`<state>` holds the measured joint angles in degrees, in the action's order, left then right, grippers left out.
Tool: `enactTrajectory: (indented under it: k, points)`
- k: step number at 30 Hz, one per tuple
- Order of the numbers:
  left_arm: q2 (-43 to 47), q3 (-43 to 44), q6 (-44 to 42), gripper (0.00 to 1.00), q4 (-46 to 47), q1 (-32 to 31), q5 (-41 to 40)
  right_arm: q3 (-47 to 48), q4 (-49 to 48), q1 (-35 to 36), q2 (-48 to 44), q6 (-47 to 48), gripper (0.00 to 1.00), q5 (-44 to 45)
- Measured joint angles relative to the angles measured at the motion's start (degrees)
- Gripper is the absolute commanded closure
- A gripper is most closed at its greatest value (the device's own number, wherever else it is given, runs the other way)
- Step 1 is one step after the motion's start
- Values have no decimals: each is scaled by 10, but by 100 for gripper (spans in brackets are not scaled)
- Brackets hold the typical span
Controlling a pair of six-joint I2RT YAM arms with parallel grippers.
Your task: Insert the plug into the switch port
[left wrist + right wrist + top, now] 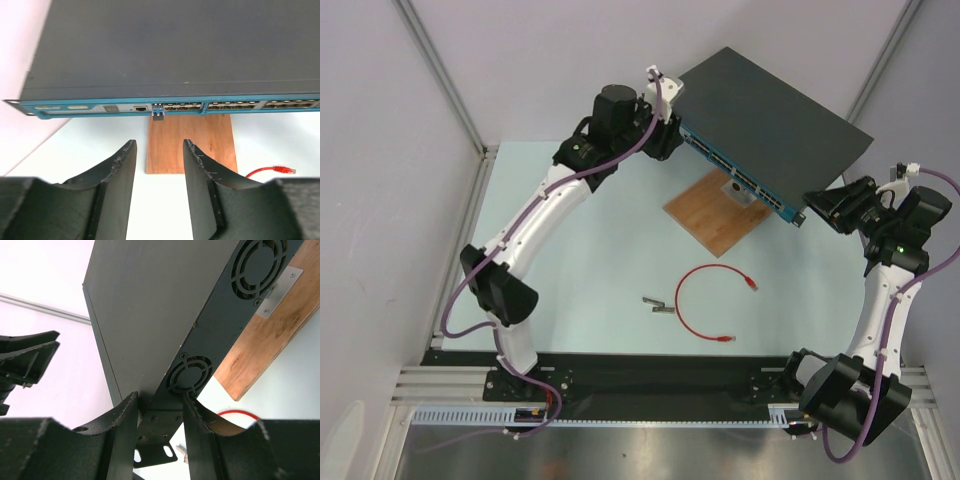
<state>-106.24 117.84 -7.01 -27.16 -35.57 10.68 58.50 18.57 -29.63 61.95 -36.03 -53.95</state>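
The dark-grey switch (770, 125) lies tilted at the back, its teal front face with the row of switch ports (735, 172) towards the table centre. The red cable (692, 300) lies loose on the table, with one plug (750, 283) near the board and another at its other end (725, 339). My left gripper (667, 130) is at the switch's left end, open and empty (159, 145), facing the switch ports (182, 106); the plug (282, 170) shows far right. My right gripper (817, 203) is shut on the switch's right corner (160, 397), by its mounting bracket (157, 440).
A brown wooden board (720, 212) lies under the switch's front edge. Two small grey metal pieces (660, 303) rest left of the cable. A small blue-grey module (158, 114) sticks out of the front face. Walls and frame rails close in on both sides.
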Motion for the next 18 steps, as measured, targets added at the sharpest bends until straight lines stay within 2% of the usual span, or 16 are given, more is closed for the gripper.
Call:
enactTrajectory:
  k: [3,7,9,18]
  points:
    - [13,-4,-5,59,1,1,0,1,1,0,1,1,100,-1]
    - [5,-4,-4,78,3,1,-5,2,2,0,3,2,100,-3]
    - [-5,-2,-4,83,1,1,-5,3,3,0,4,3,100,-4]
    - [-73,36,9,85,-9,1,-5,7,8,0,7,7,100,-6]
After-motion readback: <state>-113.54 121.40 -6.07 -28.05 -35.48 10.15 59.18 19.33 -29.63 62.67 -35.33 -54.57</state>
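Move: The plug, already in the switch port with its outer end sticking out, lies about 5 cm ahead of the left hand, 5 cm to its right and 6 cm below. The switch's middle is some 9 cm ahead, 22 cm right and 5 cm lower; the wooden board's is roughly 4 cm ahead, 14 cm right and 32 cm down. From the right hand the plug is about 17 cm ahead and 22 cm left, at about its height. The plug's exposed end is what the left hand returns to: having barely finished backing off, the hand sinks about 5 cm, also going forward some 3 cm and a little right towards the switch's front face. The fingers, half open and empty, come together on nothing on the way, tipping down slightly, and the hand stops short of the plug. ##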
